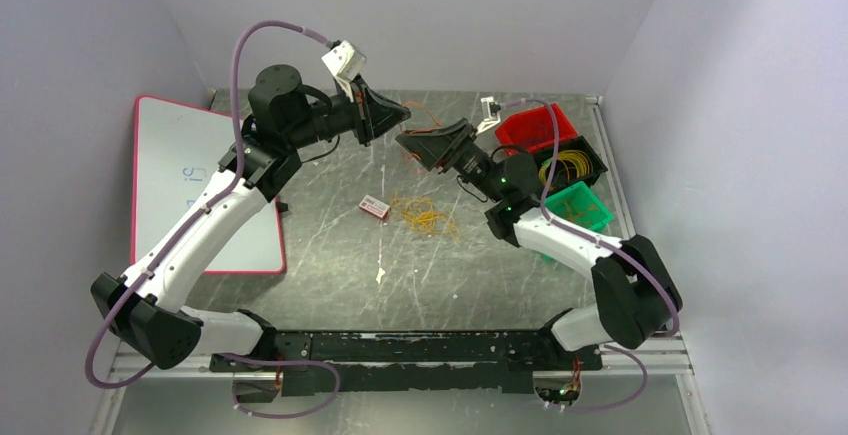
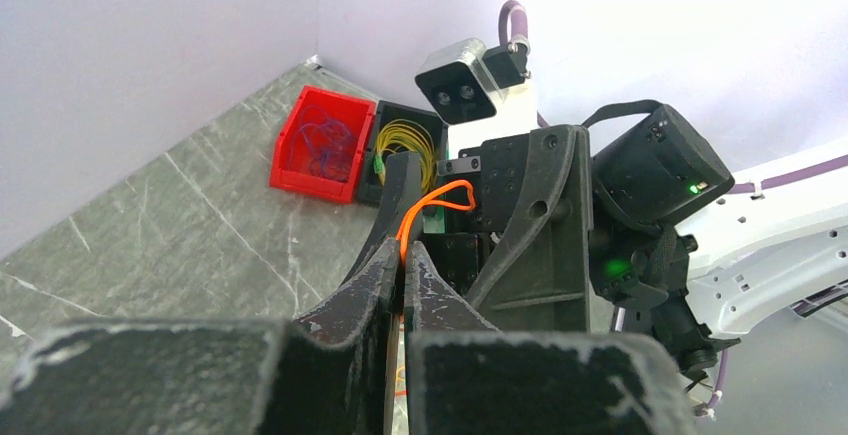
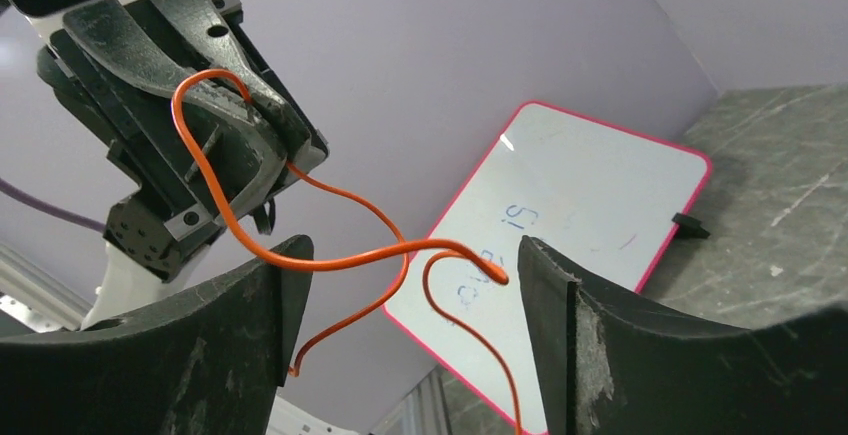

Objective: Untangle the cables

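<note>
A loose tangle of thin yellow cable [image 1: 425,215] lies on the table's middle. My left gripper [image 1: 400,113] is raised above the table and shut on one orange cable [image 2: 440,198], which loops out past its fingertips. In the left wrist view the left gripper [image 2: 404,250] pinches that strand. My right gripper [image 1: 408,141] faces it closely, jaws open. In the right wrist view the orange cable [image 3: 330,263] curves across the gap of the right gripper [image 3: 410,255], touching neither pad that I can see. The left gripper [image 3: 215,145] shows at upper left.
A pink-edged whiteboard [image 1: 190,180] lies at the left. A red bin [image 1: 535,127], a black bin with a yellow coil [image 1: 572,165] and a green bin [image 1: 578,205] stand at the right. A small white and red box [image 1: 374,207] lies beside the tangle.
</note>
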You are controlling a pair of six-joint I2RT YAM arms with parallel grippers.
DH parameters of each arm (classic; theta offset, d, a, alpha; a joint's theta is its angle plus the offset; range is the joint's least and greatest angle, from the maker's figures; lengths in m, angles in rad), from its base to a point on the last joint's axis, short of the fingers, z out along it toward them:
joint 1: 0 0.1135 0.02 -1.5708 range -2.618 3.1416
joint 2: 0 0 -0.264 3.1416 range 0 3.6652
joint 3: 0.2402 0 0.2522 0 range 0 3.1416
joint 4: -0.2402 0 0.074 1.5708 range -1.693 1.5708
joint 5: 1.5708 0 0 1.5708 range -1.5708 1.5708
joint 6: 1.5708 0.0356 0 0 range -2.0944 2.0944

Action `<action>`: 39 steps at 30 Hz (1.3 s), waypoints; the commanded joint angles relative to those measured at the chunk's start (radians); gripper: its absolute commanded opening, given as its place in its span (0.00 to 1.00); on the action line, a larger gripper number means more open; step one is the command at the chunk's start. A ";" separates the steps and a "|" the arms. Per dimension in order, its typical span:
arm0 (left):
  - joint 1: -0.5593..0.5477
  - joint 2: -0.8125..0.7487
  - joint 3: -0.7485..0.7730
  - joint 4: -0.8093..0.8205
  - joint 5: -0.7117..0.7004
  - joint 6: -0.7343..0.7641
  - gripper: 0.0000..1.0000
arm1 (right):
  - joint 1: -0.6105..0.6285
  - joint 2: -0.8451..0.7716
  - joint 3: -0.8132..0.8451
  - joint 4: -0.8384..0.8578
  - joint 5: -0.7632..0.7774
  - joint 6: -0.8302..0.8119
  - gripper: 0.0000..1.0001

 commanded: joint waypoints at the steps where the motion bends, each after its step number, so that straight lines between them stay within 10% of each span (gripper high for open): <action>1: 0.006 -0.013 0.010 0.046 0.025 -0.015 0.07 | 0.006 0.031 0.012 0.121 0.033 0.044 0.74; 20: 0.005 -0.038 -0.019 0.013 -0.014 0.002 0.16 | 0.006 -0.023 0.016 0.006 0.075 -0.054 0.01; 30: 0.006 -0.045 -0.049 -0.005 -0.047 0.016 0.69 | -0.006 -0.222 0.097 -0.492 0.264 -0.339 0.00; 39: 0.005 -0.001 -0.062 -0.016 -0.073 0.036 0.79 | -0.180 -0.339 0.297 -1.222 0.520 -0.599 0.00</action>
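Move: The orange cable, still pinched by the left hand, loops down between the right hand's open fingers, practically at the right hand point (about 1 cm ahead); from the left hand that stretch lies some 5 cm below, 3 cm right and 1 cm back. On the table, roughly 34 cm below the right hand, the yellow cable lies about 4 cm back and 2 cm right, the matchbox 2 cm back and 8 cm left, the green box 2 cm back and 34 cm right. The orange cable changes hands: the right fingers close from wide open and pinch it almost on the spot, then the left fingers open and let it go, that hand sinking about 2 cm. The right hand, gathering speed, carries it off to the right about 10 cm, also some 4 cm forward and 4 cm up, turning clockwise by about 30 degrees and rolling its left side down. ##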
